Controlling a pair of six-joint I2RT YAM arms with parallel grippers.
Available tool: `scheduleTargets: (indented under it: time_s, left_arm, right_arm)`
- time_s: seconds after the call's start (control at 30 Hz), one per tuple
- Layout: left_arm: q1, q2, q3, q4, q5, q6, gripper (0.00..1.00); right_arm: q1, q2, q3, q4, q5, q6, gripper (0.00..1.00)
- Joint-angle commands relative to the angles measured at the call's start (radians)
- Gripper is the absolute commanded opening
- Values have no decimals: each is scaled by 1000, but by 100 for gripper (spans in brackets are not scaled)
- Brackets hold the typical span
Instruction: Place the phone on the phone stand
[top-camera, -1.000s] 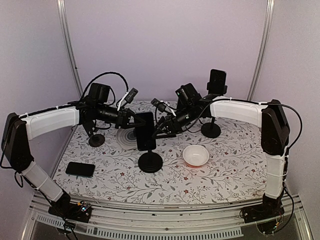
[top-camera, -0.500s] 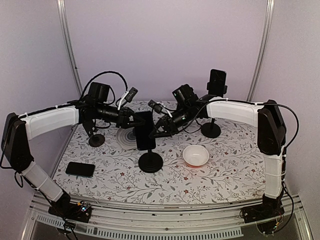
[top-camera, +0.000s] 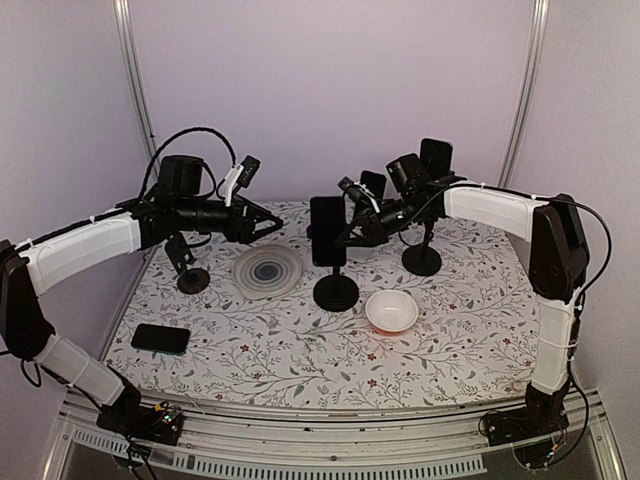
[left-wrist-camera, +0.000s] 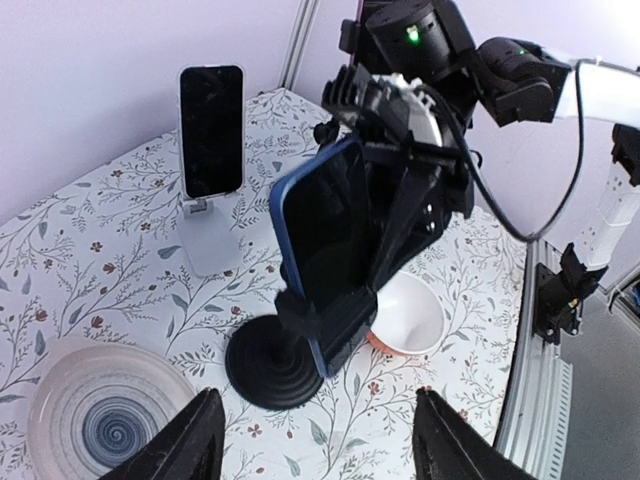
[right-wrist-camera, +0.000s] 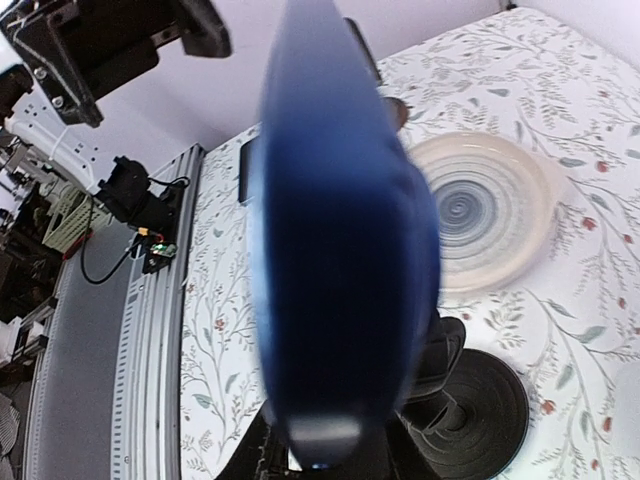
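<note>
The dark phone with a blue edge stands tilted in the cradle of a black phone stand at mid-table. My right gripper reaches in from the right and is shut on the phone's edges. The left wrist view shows the phone low in the stand's clamp, with the right gripper behind it. In the right wrist view the phone takes up the middle of the frame, blurred. My left gripper hangs open to the left of the phone, apart from it; its fingertips hold nothing.
A grey plate lies left of the stand and a white bowl to its right. Another phone on a black stand is at the back right. A small stand and a flat phone are at the left.
My left gripper opened, let go of the phone and drew back left. My right gripper shut on the phone, and phone and stand shifted right and farther back.
</note>
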Motion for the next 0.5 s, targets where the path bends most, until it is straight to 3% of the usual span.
scheduleTargets:
  time_s: [0.0, 0.17, 0.47]
  left_arm:
    - [7, -6, -27, 41, -30, -30, 66]
    - [7, -6, -24, 42, -42, -42, 65]
    - [7, -52, -59, 26, -169, -92, 65]
  right_arm:
    - [-45, -51, 16, 66, -4, -3, 0]
    - [-55, -24, 43, 153, 4, 27, 0]
    - [-57, 121, 242, 217, -31, 144, 0]
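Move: The phone, already on its black stand, is held by the right hand, with the stand's round base some 17 cm below and about 2 cm left of that hand. The white stand at the back lies roughly 14 cm ahead and 5 cm right of the right hand, the plate 20 cm left and 6 cm ahead, the bowl 13 cm right and 6 cm back. From the empty left hand, the white stand is about 19 cm ahead and 21 cm right. The phone and its black stand travel together some 6 cm forward, deeper over the table towards the white stand, the right hand keeping its grip at the phone's right edge. The hand first veers about 2.5 cm right, then eases back left and climbs roughly 1.5 cm, turning slightly clockwise. ##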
